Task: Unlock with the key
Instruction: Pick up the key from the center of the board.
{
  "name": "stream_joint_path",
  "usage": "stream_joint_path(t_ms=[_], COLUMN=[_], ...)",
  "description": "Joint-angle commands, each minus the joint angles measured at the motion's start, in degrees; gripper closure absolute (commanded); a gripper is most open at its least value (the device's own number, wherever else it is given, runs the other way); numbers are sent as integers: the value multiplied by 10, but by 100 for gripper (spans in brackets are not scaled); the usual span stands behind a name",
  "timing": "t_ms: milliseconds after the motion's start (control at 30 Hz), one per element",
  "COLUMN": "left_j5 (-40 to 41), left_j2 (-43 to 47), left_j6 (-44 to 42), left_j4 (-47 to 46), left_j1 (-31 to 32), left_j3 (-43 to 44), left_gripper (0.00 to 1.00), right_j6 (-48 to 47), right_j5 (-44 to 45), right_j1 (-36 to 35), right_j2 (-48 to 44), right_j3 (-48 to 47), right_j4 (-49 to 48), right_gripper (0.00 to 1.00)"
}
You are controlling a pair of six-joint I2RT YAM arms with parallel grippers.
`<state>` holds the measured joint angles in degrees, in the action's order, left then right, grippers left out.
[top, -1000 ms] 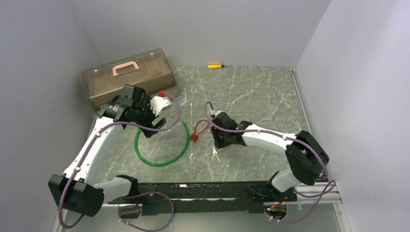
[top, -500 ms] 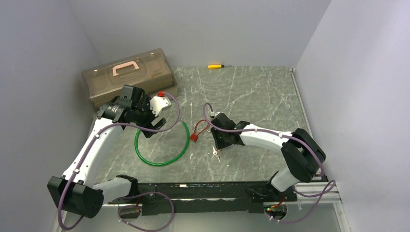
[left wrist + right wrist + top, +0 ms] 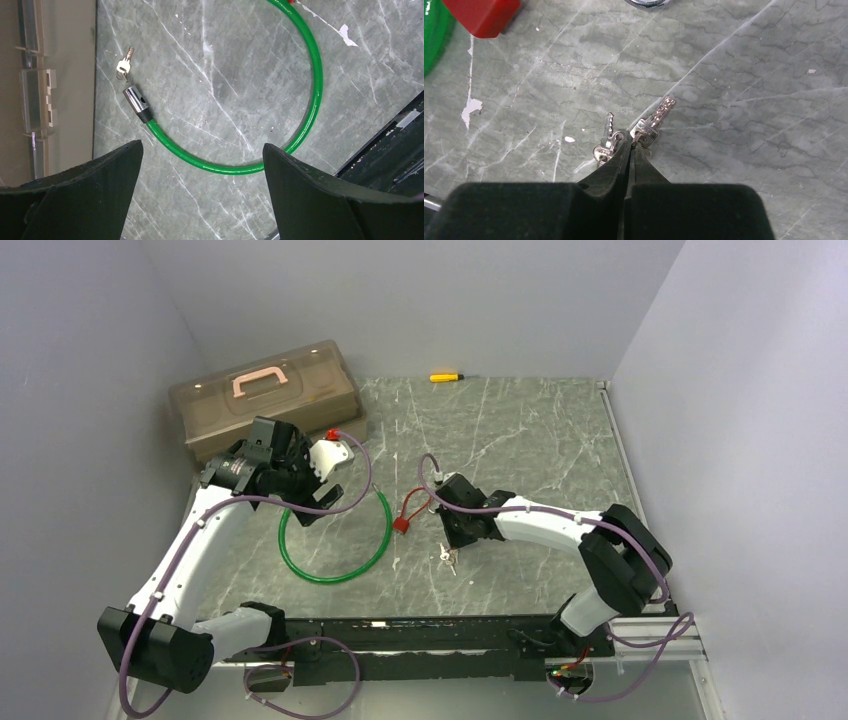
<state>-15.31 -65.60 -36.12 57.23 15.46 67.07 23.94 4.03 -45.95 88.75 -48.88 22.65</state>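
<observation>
A small bunch of silver keys (image 3: pixel 447 557) lies on the marble table (image 3: pixel 520 440), right of a red padlock (image 3: pixel 402 524) with a red cable shackle. My right gripper (image 3: pixel 451 546) is shut, its tips (image 3: pixel 630 141) resting on the bunch between two keys (image 3: pixel 658 119); whether the ring is pinched does not show. The red padlock (image 3: pixel 481 15) sits at the upper left of the right wrist view. My left gripper (image 3: pixel 201 145) hangs open above a green cable lock (image 3: pixel 310 95). Its chrome barrel (image 3: pixel 136 102) has another key (image 3: pixel 124 62) at its end.
A brown toolbox (image 3: pixel 265 400) with a pink handle stands at the back left, close to the left arm. A yellow screwdriver (image 3: pixel 446 377) lies by the back wall. The green loop (image 3: pixel 335 540) lies between the two arms.
The right gripper's jaws have come together on the key bunch and the right arm has edged slightly left. The left arm and the locks have not moved.
</observation>
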Motion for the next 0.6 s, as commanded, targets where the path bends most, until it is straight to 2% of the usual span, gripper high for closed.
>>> stream_joint_path(t_ms=[0,233,367,467,567], left_j5=[-23,-44,-87,-139,-234], left_j2=[11,14,33,58,96], left_j6=[14,19,2,-30,-75], left_j4=[-9,-6,6,19,30], left_j1=[3,6,7,7,7], left_j3=[10,8,-6,-15,-25], left_gripper=[6,6,6,6,7], right_j6=[-13,-37,-52,-59,-61], right_j5=[7,-25,-70,-113,-166], right_j1=[-2,-1,-2,-2,-2], right_j2=[-38,-91,-112,-128,-142], right_j3=[-36,-67,-75,-77,-90], right_j4=[1,3,1,-7,-13], right_gripper=[100,100,100,100,100])
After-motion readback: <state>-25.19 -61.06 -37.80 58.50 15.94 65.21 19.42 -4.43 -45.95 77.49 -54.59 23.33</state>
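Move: My right fingers are already shut on a key at the board's centre, just above the table. The loose keys lie about 2 cm back and 1 cm to the left of this hand, the red lock some 10 cm left and 5 cm ahead, the brass padlock about 12 cm ahead and 2 cm left. From my open left hand, the key lies roughly 25 cm to the right, 4 cm back and 17 cm below. With the key kept pinched in its fingertips, I lift my right hand about 10 cm straight off the marble, easing some 4 cm to the left as it climbs and tilting so its left side rises about 15 degrees. My left hand, still empty and wide open, starts late, drawing back and to the right by roughly 4 cm in all. ##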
